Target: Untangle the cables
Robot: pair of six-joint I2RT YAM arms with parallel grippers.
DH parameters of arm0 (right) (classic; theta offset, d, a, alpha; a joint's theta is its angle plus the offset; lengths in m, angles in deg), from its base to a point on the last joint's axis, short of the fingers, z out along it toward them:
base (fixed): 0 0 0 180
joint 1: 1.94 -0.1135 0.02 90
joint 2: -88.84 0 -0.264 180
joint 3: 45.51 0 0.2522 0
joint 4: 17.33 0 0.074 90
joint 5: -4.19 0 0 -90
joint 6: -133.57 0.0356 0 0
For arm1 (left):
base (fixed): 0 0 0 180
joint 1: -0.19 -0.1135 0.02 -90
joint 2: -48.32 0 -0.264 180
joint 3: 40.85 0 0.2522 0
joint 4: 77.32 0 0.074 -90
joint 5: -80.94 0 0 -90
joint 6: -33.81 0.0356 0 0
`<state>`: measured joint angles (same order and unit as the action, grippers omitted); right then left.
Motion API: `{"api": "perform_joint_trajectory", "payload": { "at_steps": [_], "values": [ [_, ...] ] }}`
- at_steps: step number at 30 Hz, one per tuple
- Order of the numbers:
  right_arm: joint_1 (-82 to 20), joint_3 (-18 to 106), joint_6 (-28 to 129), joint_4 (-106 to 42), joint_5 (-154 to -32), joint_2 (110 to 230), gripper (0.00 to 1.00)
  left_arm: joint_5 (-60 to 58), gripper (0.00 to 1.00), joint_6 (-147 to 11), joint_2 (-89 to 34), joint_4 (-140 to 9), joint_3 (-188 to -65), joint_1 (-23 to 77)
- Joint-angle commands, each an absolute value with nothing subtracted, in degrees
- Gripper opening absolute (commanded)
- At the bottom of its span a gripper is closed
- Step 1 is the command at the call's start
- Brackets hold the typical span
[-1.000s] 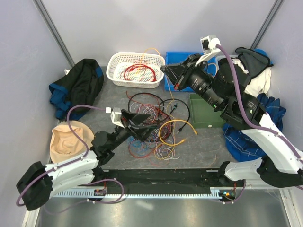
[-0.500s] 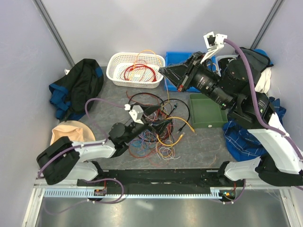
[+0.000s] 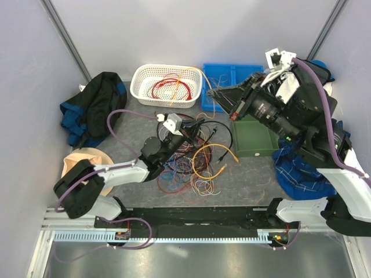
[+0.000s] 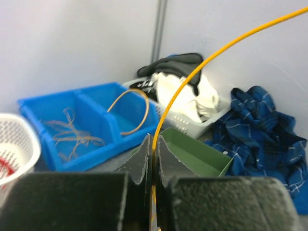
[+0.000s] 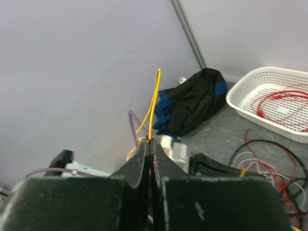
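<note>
The cables [image 3: 184, 167] lie in a tangle of red, black, white, purple and yellow-orange loops on the grey table, in front of the arms. My left gripper [image 3: 196, 130] hangs above the far part of the tangle. In the left wrist view it [image 4: 154, 140] is shut on a yellow cable [image 4: 202, 64] that arcs up to the right. My right gripper [image 3: 214, 94] hangs raised near the blue bin. In the right wrist view it [image 5: 150, 141] is shut on a thin yellow cable [image 5: 154, 106] that sticks up from its tips.
A white basket [image 3: 141, 87] at the back holds red cable loops. Beside it is a blue bin [image 3: 227, 76] with thin wires, and a green bin [image 3: 253, 139] stands to the right. Dark clothes [image 3: 95, 107] and a tan hat [image 3: 81, 168] lie left, a plaid cloth [image 3: 301, 171] right.
My left arm swung forward and right above the tangle, and its jaws closed on the yellow cable. My right arm pulled back to the right, still holding its cable.
</note>
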<state>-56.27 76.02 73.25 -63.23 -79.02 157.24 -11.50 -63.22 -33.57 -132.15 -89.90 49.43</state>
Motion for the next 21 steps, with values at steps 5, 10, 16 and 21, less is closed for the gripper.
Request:
{"api": "perform_joint_trajectory", "payload": {
  "at_steps": [5,10,16,21],
  "values": [
    [-56.3,55.7,67.2,-57.2,-65.4,139.0,0.5,-25.8,0.02,-71.5,-18.0,-61.5,-116.2,47.0],
    [-56.3,42.9,66.2,-56.0,-63.7,133.3,0.87,-22.1,0.02,-69.8,-21.7,-38.4,-141.9,46.6],
    [-56.3,31.4,65.6,-47.8,-68.7,132.3,0.91,-16.0,0.02,-69.4,-27.4,-24.5,-161.5,46.7],
    [-56.3,27.8,64.3,-38.5,-74.0,136.5,0.91,-13.8,0.02,-69.0,-28.9,-23.0,-168.4,46.7]
  ]
}}
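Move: The left hand has the yellow cable pinched; the cable's loop on the tangle lies about 9 cm back, 6 cm right and 28 cm below. The middle of the tangle is roughly 4 cm back, 3 cm left; the white basket some 26 cm ahead, 14 cm left. From the right hand, that loop sits about 54 cm below, 1 cm ahead and 4 cm right; the green tray about 14 cm ahead, 22 cm right. Upward goes the left hand, fast, some 23 cm and about 8 cm to its left, away from the tangle, keeping its pinch on the yellow cable and tipping its fingers down by under 20 degrees. The right hand opens and lets go of its part of the cable, backs off rightward, then sinks towards the tangle, about 18 cm down in all, fingers wide and swinging part-way back left. ##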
